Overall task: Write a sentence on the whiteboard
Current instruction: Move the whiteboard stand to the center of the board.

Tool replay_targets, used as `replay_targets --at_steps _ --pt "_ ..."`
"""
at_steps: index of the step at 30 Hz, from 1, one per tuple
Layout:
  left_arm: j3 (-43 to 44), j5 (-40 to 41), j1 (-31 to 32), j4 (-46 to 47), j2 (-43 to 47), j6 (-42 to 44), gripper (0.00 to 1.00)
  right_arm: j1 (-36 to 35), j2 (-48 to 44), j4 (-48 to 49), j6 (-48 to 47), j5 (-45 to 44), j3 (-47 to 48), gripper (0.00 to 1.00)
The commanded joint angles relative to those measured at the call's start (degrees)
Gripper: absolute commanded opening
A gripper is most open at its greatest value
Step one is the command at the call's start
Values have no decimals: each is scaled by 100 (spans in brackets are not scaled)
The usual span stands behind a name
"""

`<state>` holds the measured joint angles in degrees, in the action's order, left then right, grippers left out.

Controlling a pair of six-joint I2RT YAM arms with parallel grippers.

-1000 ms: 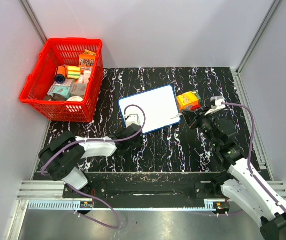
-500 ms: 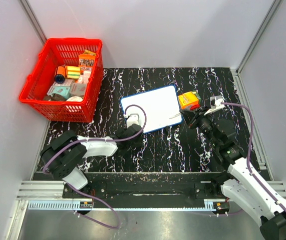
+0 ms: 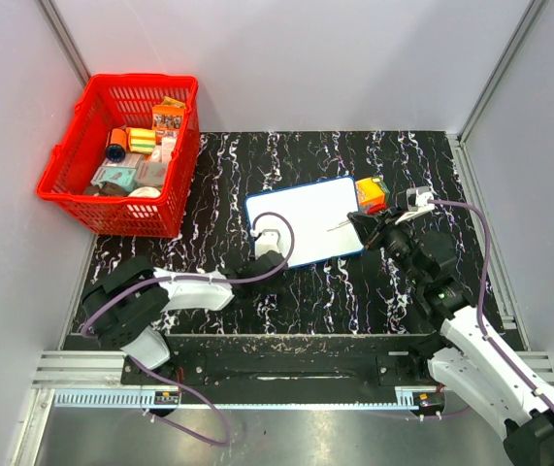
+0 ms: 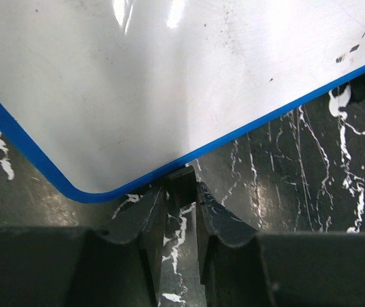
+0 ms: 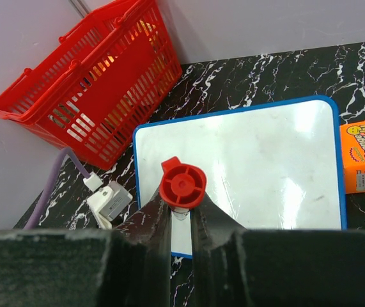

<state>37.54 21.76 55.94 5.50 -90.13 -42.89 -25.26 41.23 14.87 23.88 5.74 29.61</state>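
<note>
The whiteboard [image 3: 310, 218], white with a thin blue frame, stands tilted mid-table, also in the right wrist view [image 5: 246, 166]. My left gripper [image 3: 270, 250] is at its near left edge [image 4: 137, 128]. The jaws are narrowed on a small dark piece under the blue rim [image 4: 181, 178]. My right gripper [image 3: 374, 229] hovers at the board's right edge, shut on a marker [image 5: 182, 183] whose red round end faces the camera. Of the sentence I see nothing yet.
An orange box [image 3: 372, 194] sits against the board's far right corner, close to my right gripper. A red basket [image 3: 141, 80] with several packets stands at the back left. Grey walls bound the black marbled table [image 3: 335, 291].
The whiteboard has slid right and turned slightly, moving together with my left gripper, whose jaws narrowed. It now hides more of the orange box. The right arm has barely moved.
</note>
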Motion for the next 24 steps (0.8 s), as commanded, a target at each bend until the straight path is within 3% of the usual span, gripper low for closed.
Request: replay_targets --at_steps 1,6,8,10,14,17,24 --pt "60 -392 338 -671 -119 -123 4 -32 8 306 47 112 -25 0" --pt "192 -488 470 -752 -189 -193 3 -32 7 323 38 103 -25 0" --pt "262 -541 531 -840 -233 -228 8 -32 25 341 38 103 -34 0" --pt "324 -594 654 -892 -251 -272 17 -32 34 341 47 112 -34 0" --pt "430 -629 892 -1042 -295 -307 51 -32 43 332 38 103 -25 0" --pt "403 -699 980 -1086 -243 -342 64 -32 51 332 38 103 -34 0" --pt "96 -857 1103 -1349 617 -246 74 -32 43 270 -32 59 10 0"
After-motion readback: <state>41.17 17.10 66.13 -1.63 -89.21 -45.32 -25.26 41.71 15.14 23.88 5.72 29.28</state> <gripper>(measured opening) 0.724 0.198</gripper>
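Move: The left fingers are already pinching the black stand tab under the whiteboard's near edge, close to its left corner. From this hand the board's middle is about 11 cm ahead and 6 cm right at nearly the same height, the second stand tab some 3 cm ahead and 14 cm right, and the orange snack box roughly 18 cm ahead and 22 cm right. From the right hand, the pinched tab lies about 5 cm back, 17 cm left and 26 cm below. Keeping its pinch on the stand tab, the left hand drags the whiteboard low over the table, back towards the base and to the right in nearly equal parts, about 4 cm in all, turning slightly clockwise. Then the fingers spread wide and come free of the tab while the hand runs on, first back and right and at the last mostly back, another 4 to 5 cm off the board's near edge, its clockwise turn reaching some 10 degrees. ##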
